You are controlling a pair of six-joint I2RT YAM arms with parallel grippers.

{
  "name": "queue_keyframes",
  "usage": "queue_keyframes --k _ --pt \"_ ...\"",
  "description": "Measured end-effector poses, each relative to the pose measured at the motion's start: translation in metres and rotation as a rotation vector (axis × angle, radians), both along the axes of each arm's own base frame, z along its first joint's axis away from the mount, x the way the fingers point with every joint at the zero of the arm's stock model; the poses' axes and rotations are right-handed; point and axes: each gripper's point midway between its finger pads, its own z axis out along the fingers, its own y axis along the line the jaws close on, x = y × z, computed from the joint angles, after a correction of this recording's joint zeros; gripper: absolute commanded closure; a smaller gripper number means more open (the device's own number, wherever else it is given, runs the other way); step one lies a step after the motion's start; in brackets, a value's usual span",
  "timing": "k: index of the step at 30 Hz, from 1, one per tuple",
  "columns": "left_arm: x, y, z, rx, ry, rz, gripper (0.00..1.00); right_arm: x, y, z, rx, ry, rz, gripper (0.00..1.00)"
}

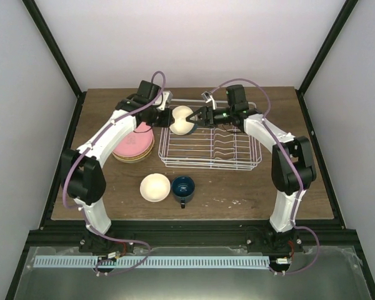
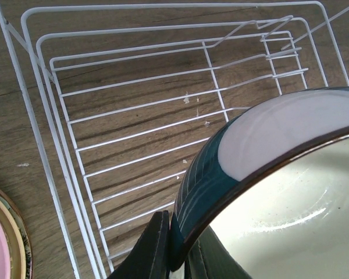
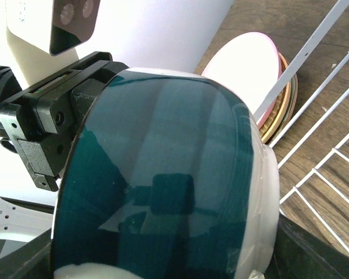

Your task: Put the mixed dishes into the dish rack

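My left gripper (image 1: 167, 117) is shut on the rim of the white-and-blue bowl (image 1: 182, 120), holding it on edge above the left end of the white wire dish rack (image 1: 212, 156). The left wrist view shows its fingers (image 2: 157, 238) pinching the bowl's rim (image 2: 221, 174). My right gripper (image 1: 197, 117) is closed on the bowl too; in its wrist view the bowl's blue outside (image 3: 163, 174) fills the space between its spread fingers. The pink plate (image 1: 132, 142) lies on the tan-yellow plate (image 1: 149, 152) left of the rack. The cream bowl (image 1: 155, 187) and dark blue mug (image 1: 182, 187) stand in front.
The rack's upright prongs (image 1: 228, 139) are in its right half, and its left half (image 2: 134, 110) holds nothing. Black frame posts (image 1: 56, 56) stand at the table's back corners. The table's front edge (image 1: 194, 219) runs just behind the arm bases.
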Motion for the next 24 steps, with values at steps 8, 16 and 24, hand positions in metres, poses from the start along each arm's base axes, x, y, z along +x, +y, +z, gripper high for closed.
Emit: queue_keyframes --k 8,16,24 --pt "0.003 -0.001 -0.005 -0.009 0.003 -0.004 0.98 0.003 0.000 -0.004 0.000 0.010 -0.006 0.40" --pt "0.005 -0.005 -0.011 -0.030 0.007 -0.013 0.73 0.007 -0.001 -0.008 -0.016 0.006 -0.013 0.41" --pt "0.000 -0.011 -0.018 -0.049 0.020 -0.039 0.43 0.007 0.008 -0.006 -0.029 -0.026 0.016 0.42"
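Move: The teal-and-cream bowl hangs tilted between both grippers. Its middle is about 4 cm to the right of the left hand, whose fingers still pinch its left rim, and about 4 cm to the left of the right hand, which already clasps it; it is level with both. The dish rack's middle is some 14 cm right of the left hand, 4 cm back and 15 cm below. The pink plate stack is about 17 cm left of that hand, 6 cm back and 17 cm down. The bowl is first lowered slightly by both hands, about 1 cm. Then the left fingers open from their pinch to nearly half wide, one on each side of the rim, while that hand sinks to some 2 cm in all and edges right. The right hand keeps its clasp around the bowl, easing a little forward and finally creeping left. ##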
